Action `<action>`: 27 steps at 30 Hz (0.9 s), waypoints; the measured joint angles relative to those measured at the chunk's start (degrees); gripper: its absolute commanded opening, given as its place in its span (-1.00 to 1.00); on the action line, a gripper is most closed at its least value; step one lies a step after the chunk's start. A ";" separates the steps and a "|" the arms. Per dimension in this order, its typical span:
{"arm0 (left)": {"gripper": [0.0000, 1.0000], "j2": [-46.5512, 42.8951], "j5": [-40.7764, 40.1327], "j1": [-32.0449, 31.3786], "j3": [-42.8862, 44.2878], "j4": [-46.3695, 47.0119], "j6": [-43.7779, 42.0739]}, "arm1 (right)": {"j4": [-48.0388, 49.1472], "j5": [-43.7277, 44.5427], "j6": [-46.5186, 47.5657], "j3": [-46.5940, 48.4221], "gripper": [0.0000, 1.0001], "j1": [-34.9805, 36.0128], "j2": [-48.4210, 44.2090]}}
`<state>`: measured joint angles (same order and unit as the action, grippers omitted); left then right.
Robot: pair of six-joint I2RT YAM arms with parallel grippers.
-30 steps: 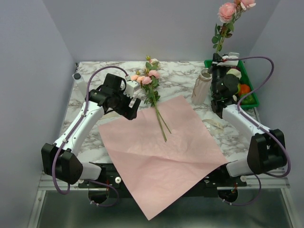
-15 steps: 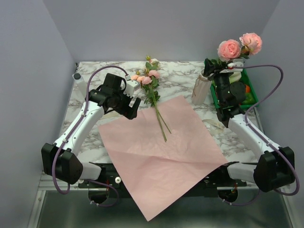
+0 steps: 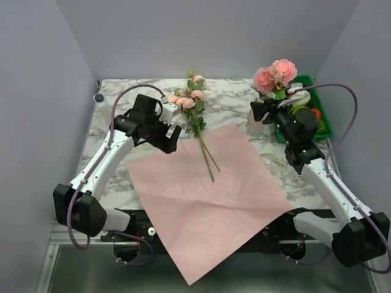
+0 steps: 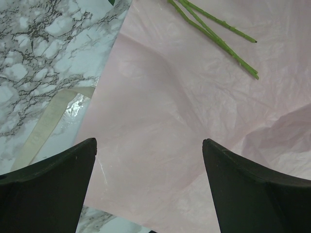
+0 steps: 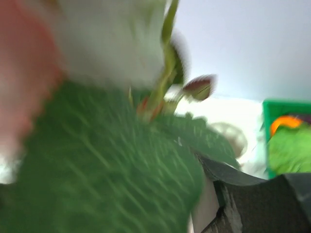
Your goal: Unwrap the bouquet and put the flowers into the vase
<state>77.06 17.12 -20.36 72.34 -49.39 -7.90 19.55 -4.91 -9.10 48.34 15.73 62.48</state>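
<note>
The lilac-pink paper lies spread flat on the marble table, no longer a wrapped bouquet. Several small pink flowers lie at its far edge, their green stems across the sheet. My left gripper hovers open over the paper's left edge, holding nothing. Two large pink roses stand over the vase, which my right gripper mostly hides. Blurred leaves fill the right wrist view, and only one dark finger shows there.
A green tray of plastic vegetables sits behind the right arm at the table's far right. A cream ribbon lies on the marble beside the paper. A small clear tube stands in the far left corner. The paper overhangs the near table edge.
The right arm has come down and leftward, lowering the two roses from high in the air to the vase. The left arm has not moved.
</note>
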 measured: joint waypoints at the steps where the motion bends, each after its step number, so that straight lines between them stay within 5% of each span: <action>1: 0.97 0.00 0.11 0.00 0.00 0.00 0.00 | -2.34 -0.39 -1.27 -0.66 0.29 0.00 -1.01; 8: 0.97 0.52 0.48 0.00 0.28 -0.07 -0.22 | -19.08 1.90 -10.19 -1.97 0.37 0.07 -7.96; 17: 0.97 1.01 0.68 0.00 1.81 -0.48 -0.20 | -26.53 2.19 -10.80 -2.05 0.34 0.72 -11.96; 22: 0.97 1.79 0.72 0.00 3.21 -1.55 -0.13 | -26.51 5.60 -8.46 -8.68 0.30 13.40 -16.94; 27: 0.97 4.70 0.72 0.00 5.92 -2.67 0.37 | -25.27 7.30 -7.32 -9.73 0.21 23.39 -9.97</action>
<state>81.76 17.85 -20.36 78.26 -52.05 -7.53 -5.72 2.39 -16.43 38.61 39.11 52.51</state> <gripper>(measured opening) 0.987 0.627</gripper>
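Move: The remaining flowers' stems lie on the table well down to the right gripper's left: their middle is about 16 cm left, 9 cm back and 31 cm below. The vase stands about 5 cm ahead and 3 cm right of this gripper, its middle some 20 cm below; the wrapping paper's middle is some 20 cm back, 16 cm left and 32 cm down. From the left gripper the stems lie about 13 cm right, 1 cm ahead and 18 cm below. Draw the right gripper, still open, back and down out of the blooms at the vase, easing briefly after about 5 cm, then swing it left as it keeps sinking back towards the stems on the paper: about 12 cm back, 13 cm down and 8 cm left in all. Tip the fingers down some 25 degrees and turn them about 15 degrees counter-clockwise. ##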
